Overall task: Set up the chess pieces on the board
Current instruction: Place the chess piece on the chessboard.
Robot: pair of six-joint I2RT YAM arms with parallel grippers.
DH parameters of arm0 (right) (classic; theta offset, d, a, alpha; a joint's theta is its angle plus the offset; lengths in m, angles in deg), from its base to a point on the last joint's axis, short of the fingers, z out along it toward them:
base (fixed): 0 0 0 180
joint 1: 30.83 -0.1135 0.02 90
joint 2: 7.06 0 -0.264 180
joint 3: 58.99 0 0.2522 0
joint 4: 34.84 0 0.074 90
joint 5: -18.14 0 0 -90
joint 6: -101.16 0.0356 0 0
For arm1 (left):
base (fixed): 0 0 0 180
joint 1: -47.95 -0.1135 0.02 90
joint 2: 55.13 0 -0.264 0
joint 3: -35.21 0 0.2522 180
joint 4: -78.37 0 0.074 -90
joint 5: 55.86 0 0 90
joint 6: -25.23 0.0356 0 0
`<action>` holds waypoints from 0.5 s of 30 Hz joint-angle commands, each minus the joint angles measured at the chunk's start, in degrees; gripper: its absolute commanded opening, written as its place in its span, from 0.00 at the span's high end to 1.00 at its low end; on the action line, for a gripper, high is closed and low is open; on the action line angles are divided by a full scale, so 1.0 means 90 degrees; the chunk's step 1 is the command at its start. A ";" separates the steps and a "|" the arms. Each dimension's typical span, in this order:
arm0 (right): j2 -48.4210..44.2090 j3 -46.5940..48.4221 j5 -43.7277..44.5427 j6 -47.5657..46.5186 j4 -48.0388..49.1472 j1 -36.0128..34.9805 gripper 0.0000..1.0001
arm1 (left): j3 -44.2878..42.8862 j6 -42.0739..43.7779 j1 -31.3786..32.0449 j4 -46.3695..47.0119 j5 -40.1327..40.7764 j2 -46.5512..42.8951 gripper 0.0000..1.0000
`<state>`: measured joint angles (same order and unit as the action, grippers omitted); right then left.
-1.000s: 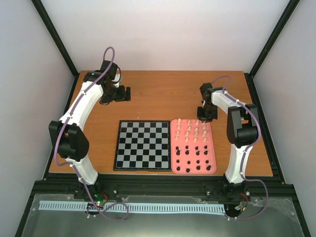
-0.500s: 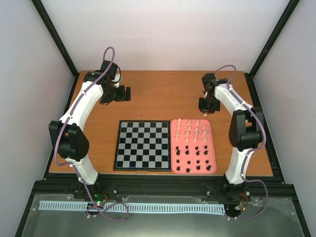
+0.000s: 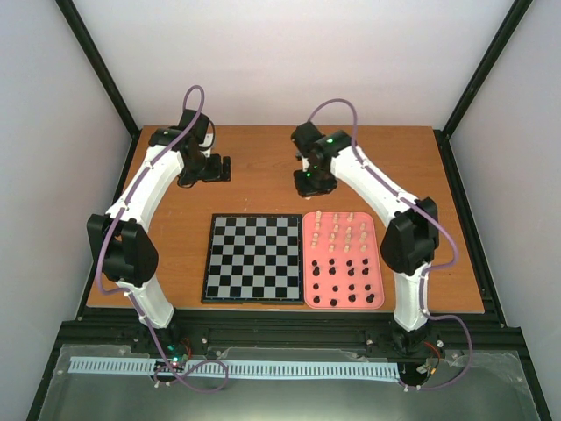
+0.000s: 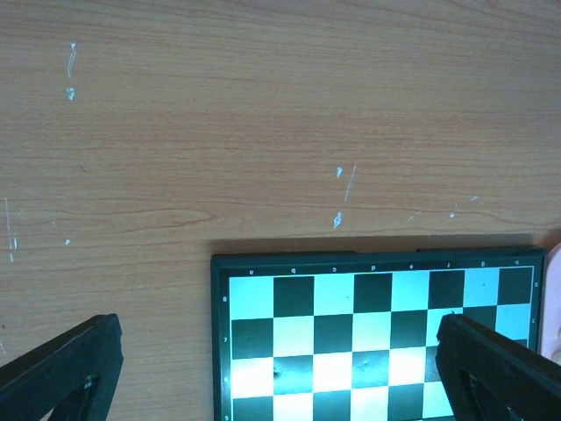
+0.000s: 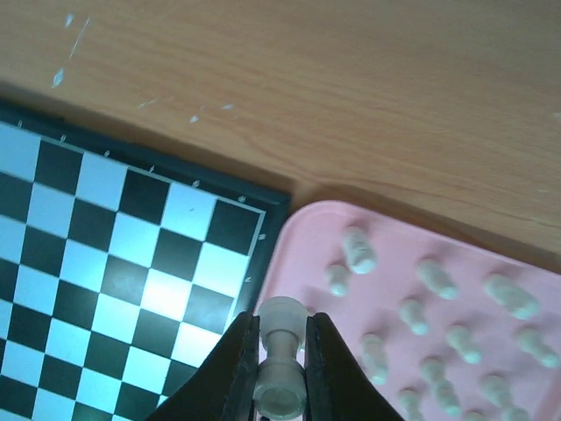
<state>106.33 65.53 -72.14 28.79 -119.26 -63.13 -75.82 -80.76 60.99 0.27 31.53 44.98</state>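
Note:
The board of grey and black checks lies flat at the table's middle, with no piece on its squares. Cream chess pieces and black ones sit in the pink tray to its right. My right gripper hangs beyond the far edge where board and tray meet. In the right wrist view it is shut on a cream piece, above the tray's rim beside the board. My left gripper is open and empty over bare wood, past the board's far left corner.
The wooden table is ringed by a black frame with white walls behind. In the right wrist view several cream pieces lie or stand loosely in the tray. The left gripper's fingers hang above the wood beyond the board's corner.
My right arm has swung left, from the tray's far right corner to beyond the seam between board and tray, holding the cream piece. The left arm has stayed still.

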 commanded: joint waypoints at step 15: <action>0.1656 0.0443 -0.0490 -0.0244 -0.0118 -0.0589 0.93 | 0.0037 -0.0166 0.0054 -0.0146 0.0337 -0.0246 0.00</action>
<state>120.05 66.88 -75.83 27.70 -119.56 -67.61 -75.23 -81.53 60.99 0.10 34.02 44.74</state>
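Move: The far right corner square of the chessboard, towards which the held white piece is taken, is about 6 cm left of the right hand, 1 cm nearer the base and some 15 cm below. On the pink tray, the tall corner piece stands about 3 cm right and 1 cm ahead; a small white piece is roughly 2 cm right and 2 cm back, both near board level. From the left hand that corner square is some 21 cm right, 3 cm back and 18 cm below. The white chess piece, still pinched between the right hand's fingers, is carried down about 10 cm towards the far right corner of the chessboard, with some 4 cm to the left, mostly early on, and 2 cm back towards the base. The sideways travel dies out while the sinking goes on, slower at the end. The wrist tips the fingertips back by roughly 10 degrees, bringing them near vertical. ##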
